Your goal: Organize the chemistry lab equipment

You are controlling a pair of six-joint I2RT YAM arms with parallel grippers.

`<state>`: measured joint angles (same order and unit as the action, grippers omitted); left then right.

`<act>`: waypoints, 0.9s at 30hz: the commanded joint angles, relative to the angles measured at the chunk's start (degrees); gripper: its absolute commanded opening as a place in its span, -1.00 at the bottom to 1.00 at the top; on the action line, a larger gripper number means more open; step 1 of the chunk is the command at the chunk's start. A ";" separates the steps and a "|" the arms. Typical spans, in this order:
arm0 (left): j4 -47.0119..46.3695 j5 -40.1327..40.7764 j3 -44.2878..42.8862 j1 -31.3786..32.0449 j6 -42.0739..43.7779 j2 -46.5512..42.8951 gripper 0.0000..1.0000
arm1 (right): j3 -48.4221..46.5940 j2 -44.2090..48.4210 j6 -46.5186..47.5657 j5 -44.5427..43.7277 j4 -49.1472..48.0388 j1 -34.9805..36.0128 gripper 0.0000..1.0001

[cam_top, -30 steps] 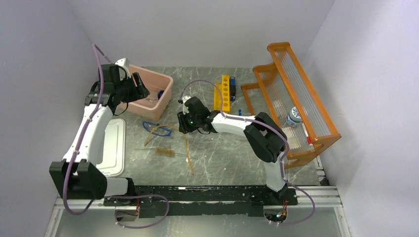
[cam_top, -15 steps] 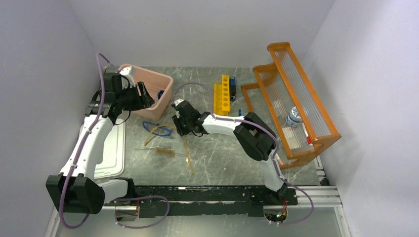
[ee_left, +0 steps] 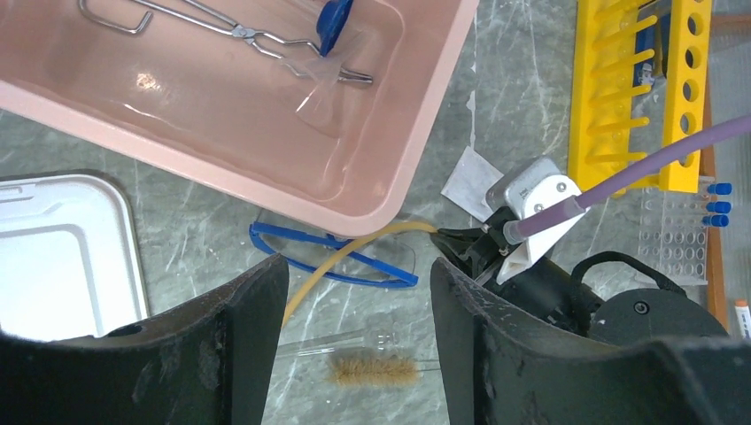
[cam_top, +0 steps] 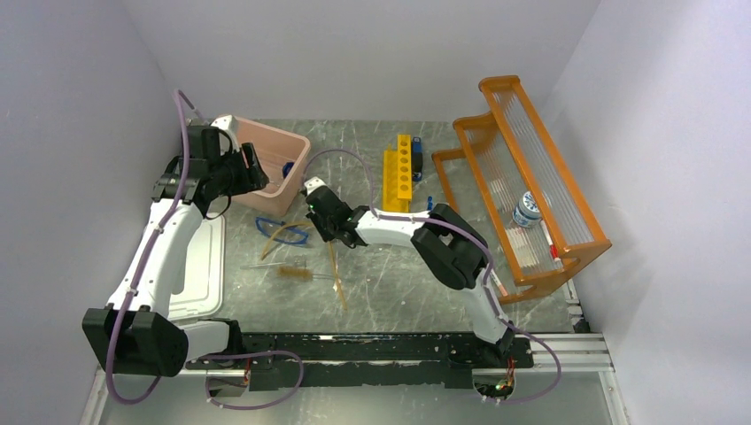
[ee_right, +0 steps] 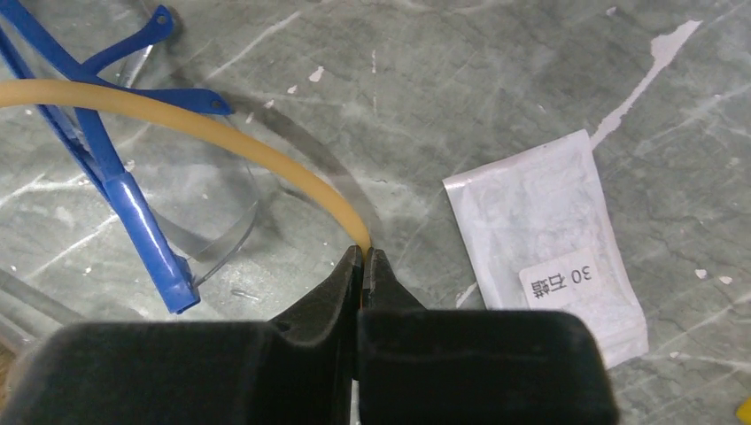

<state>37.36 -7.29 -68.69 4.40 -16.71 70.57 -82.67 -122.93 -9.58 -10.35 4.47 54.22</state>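
Observation:
My right gripper point(ee_right: 363, 258) is shut on the middle of the amber rubber tubing point(ee_right: 266, 150), low over the table, right of the blue-framed goggles point(ee_right: 115, 177) and left of the white packet point(ee_right: 549, 239). In the top view it point(cam_top: 314, 215) sits just right of the pink tub point(cam_top: 266, 190). My left gripper point(ee_left: 359, 354) is open and empty, high over the tub's near corner. The tubing point(ee_left: 354, 252) crosses the goggles point(ee_left: 336, 263). A wire tube brush point(ee_left: 372, 370) and a clear glass tube point(ee_left: 336, 341) lie below. Metal tongs point(ee_left: 257, 35) lie in the tub.
The white lid point(cam_top: 199, 266) lies left of the goggles. A yellow tube rack point(cam_top: 398, 164) stands behind my right arm, with tiny blue caps point(ee_left: 719, 204) beside it. The big orange shelf rack point(cam_top: 531, 177) at right holds a small jar point(cam_top: 527, 211).
My right gripper has come down a little and shut on the tubing. My left gripper has drawn back a little from over the tub.

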 commanded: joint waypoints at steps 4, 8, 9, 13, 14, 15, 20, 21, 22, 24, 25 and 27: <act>0.77 0.94 -2.04 0.34 -0.88 -0.08 0.29 | 0.71 7.07 2.67 -4.70 -2.14 -0.07 -1.00; -1.24 -3.01 -1.71 0.34 -2.02 -0.08 0.29 | -0.58 11.97 2.59 -2.82 -2.57 -0.07 -1.00; -1.87 -4.56 -1.70 0.34 -2.25 -0.03 0.30 | -0.95 12.90 2.46 -2.31 -2.43 -0.07 -1.00; -4.75 -11.83 -1.43 0.39 -3.99 0.41 0.32 | -1.61 16.98 2.44 -1.16 -2.10 -0.21 -1.00; -5.64 -14.15 -1.37 0.41 -5.27 0.50 0.32 | -1.61 17.98 2.51 -0.91 -2.10 -0.31 -1.00; -6.36 -15.37 -1.24 0.35 -7.15 0.59 0.33 | -1.61 18.92 2.66 -0.57 -2.16 -0.38 -1.00; -12.31 -21.97 -0.10 0.34 -16.17 0.71 0.41 | -1.21 23.23 4.20 1.63 -3.58 -0.88 -1.00; -13.74 -22.92 -0.21 0.34 -16.76 0.71 0.41 | -1.04 23.87 4.48 1.99 -3.95 -1.07 -1.00; -14.64 -23.60 -0.58 0.34 -16.57 0.86 0.40 | -0.99 24.46 4.75 2.44 -4.22 -1.24 -1.00; -15.87 -24.46 -1.69 0.34 -14.14 1.12 0.38 | -1.23 25.56 5.64 3.53 -4.24 -1.67 -1.00; -16.10 -25.00 -2.37 0.39 -12.40 1.29 0.37 | -1.32 25.94 6.27 4.41 -4.28 -1.92 -1.00; -17.03 -27.25 -3.46 0.36 -8.30 1.48 0.32 | -1.71 26.58 7.47 6.72 -4.23 -2.57 -1.00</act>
<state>25.61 -27.99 -68.97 4.51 -29.32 71.53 -83.26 -98.83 -5.15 -7.75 2.00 52.86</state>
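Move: The right fingers are already shut on the rubber tube, about at its middle and close to the table. The open left gripper is some 12 cm to their left, level in reach, 21 cm higher. From the right hand, the blue goggles lie about 9 cm left, level in reach, the white packet 6 cm right and 5 cm ahead, the pink tub 17 cm left and 13 cm ahead. From the left hand, the tube's held part is 12 cm right, level in reach, 21 cm below. Keep the right fingers pinched on the rubber tube and lift it nearly straight up, about 23 cm, towards the left gripper, tipping the fingertips up towards level. Once that lift is well under way, bring the left gripper, still open, to the right and up to meet the tube, swinging its fingers some 25 degrees to the right, close to the tube's left-hand stretch. ##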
